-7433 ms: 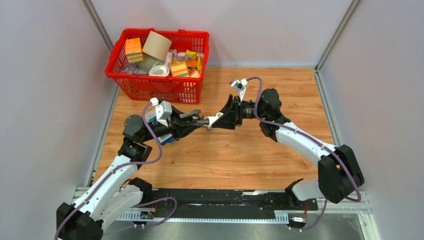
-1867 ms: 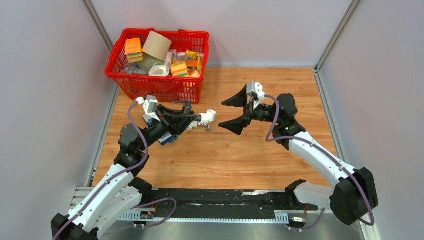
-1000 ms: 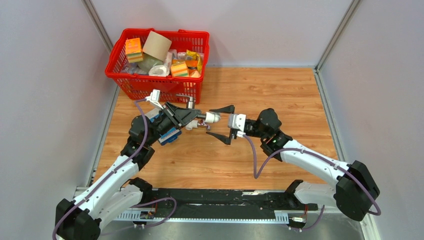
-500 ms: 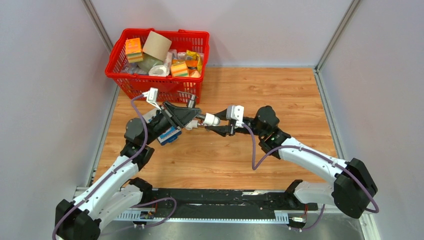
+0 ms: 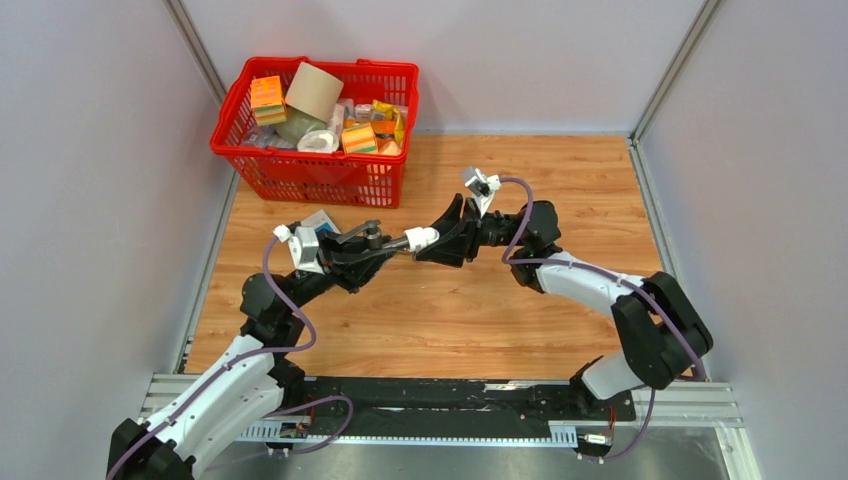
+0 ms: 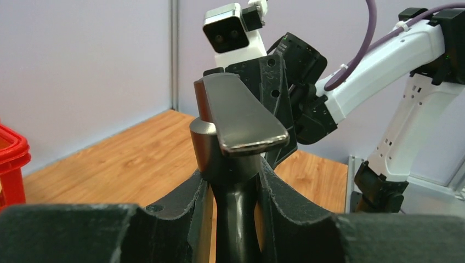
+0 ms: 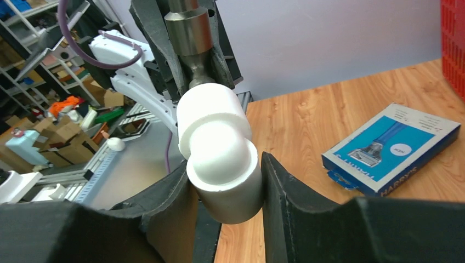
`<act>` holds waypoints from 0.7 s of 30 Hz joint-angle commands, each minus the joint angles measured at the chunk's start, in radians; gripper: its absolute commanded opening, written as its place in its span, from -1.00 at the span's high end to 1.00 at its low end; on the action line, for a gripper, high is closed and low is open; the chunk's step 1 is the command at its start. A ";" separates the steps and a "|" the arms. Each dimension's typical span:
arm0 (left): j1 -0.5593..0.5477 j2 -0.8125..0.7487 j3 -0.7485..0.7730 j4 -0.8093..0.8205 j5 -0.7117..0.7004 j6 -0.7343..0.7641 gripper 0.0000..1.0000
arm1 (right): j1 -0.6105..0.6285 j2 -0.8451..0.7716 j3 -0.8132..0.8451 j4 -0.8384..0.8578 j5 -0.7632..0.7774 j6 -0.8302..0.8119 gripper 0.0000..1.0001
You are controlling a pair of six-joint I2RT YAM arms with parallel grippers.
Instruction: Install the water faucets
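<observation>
A dark grey water faucet (image 5: 372,240) with a T-handle (image 6: 239,115) is held above the wooden table, and my left gripper (image 5: 352,250) is shut on its body (image 6: 236,219). A white plastic elbow fitting (image 5: 421,238) sits on the faucet's threaded end (image 7: 189,33). My right gripper (image 5: 445,236) is shut on that elbow, with its lower socket (image 7: 222,175) pressed between both pads. In the left wrist view the right gripper (image 6: 274,82) shows behind the handle. The two grippers face each other near the table's middle.
A red basket (image 5: 320,180) full of packaged goods stands at the back left. A flat blue-and-white box (image 7: 392,148) lies on the wood by the left arm, partly hidden in the top view (image 5: 320,220). Grey walls enclose the table.
The right gripper moved in and closed on the white elbow, then its wrist rolled. The left arm rolled with the faucet still in its grip.
</observation>
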 commanded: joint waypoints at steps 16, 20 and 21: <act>0.005 -0.020 0.262 -0.440 -0.467 -0.568 0.99 | -0.024 -0.352 -0.024 -0.532 0.187 -0.830 -0.67; 0.007 0.037 0.324 -0.534 -0.413 -0.667 1.00 | 0.035 -0.413 -0.046 -0.552 0.266 -1.031 -0.70; 0.007 0.056 0.348 -0.570 -0.408 -0.678 1.00 | 0.045 -0.427 -0.040 -0.578 0.278 -1.071 -0.70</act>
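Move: The white elbow on the faucet's end lies between the right fingers, about 1 cm left of that hand's point, and roughly 7 cm right and 1 cm ahead of the left hand, which grips the faucet body. The second faucet lies on the table some 14 cm ahead of the left hand, 2 cm to its right and 31 cm below; the blue box is about 14 cm ahead, 12 cm left and just as low. The white elbow is let go: the right fingers spread wide and come off it, the hand backing about 4 cm right and 3 cm up while rolling some 35 degrees. The left hand keeps its grip on the faucet and carries it about 5.5 cm forward, 4.5 cm up and 3 cm left, rolling roughly 30 degrees counter-clockwise as seen from behind the hand. ##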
